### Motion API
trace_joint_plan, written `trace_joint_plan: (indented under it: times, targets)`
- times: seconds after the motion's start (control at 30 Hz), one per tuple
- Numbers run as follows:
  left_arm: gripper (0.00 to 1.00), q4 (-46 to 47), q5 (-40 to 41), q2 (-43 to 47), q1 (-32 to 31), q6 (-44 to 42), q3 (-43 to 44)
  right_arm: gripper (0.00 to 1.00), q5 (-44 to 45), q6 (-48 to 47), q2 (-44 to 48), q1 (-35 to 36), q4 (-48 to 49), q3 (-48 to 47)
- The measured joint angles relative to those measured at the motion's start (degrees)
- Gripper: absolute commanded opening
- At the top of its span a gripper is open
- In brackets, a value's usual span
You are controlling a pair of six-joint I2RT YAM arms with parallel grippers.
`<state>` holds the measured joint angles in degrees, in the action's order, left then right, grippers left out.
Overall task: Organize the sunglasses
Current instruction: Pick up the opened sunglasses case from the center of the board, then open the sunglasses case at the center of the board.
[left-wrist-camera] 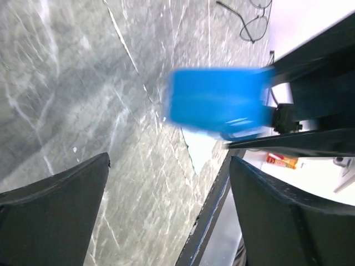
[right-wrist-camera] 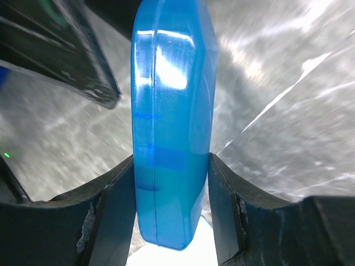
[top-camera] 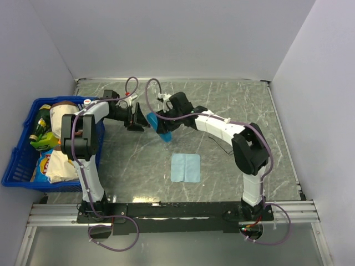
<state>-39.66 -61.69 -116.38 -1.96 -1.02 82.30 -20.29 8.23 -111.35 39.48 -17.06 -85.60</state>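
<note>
My right gripper (right-wrist-camera: 172, 166) is shut on the blue translucent case (right-wrist-camera: 172, 83), pinching its broad sides and holding it on edge above the table. From above, the case (top-camera: 165, 133) hangs below the right gripper (top-camera: 158, 119) at the table's middle back. My left gripper (top-camera: 136, 118) stands just left of it, open, with only bare table between its fingers (left-wrist-camera: 72, 205). In the left wrist view the case (left-wrist-camera: 216, 102) is blurred and ahead of the open jaws. The sunglasses (left-wrist-camera: 256, 25), thin black wire, lie on the table beyond it.
A light-blue square cloth (top-camera: 185, 167) lies flat on the marble table in front of the case. A blue basket (top-camera: 16, 166) with bottles and snack bags stands at the left edge. Walls enclose the table at the back and both sides.
</note>
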Motion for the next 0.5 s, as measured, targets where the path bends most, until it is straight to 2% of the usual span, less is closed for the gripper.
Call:
trace_joint_plan:
  times: [0.5]
  targets:
    - [0.96,2.86,-1.55,-0.35,-5.6,6.88,5.62,0.54,1.86,3.34,1.92,-1.01,1.9,0.26]
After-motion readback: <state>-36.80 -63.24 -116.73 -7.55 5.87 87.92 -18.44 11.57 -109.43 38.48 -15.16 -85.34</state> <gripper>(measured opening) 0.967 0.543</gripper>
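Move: The opened sunglasses case, already held up by the right hand, has its middle about 6 cm to the left hand's right, 4 cm back and some 2 cm above it. From the right hand that middle lies about 2 cm left, level ahead and in height. The pale blue cloth lies about 18 cm right, 19 cm back and 10 cm below the left hand; the wire glasses about 31 cm right, 10 cm back, also on the table. Left hand, wide open, goes about 4 cm right and 3 up towards the case; right keeps hold, rising 2. ##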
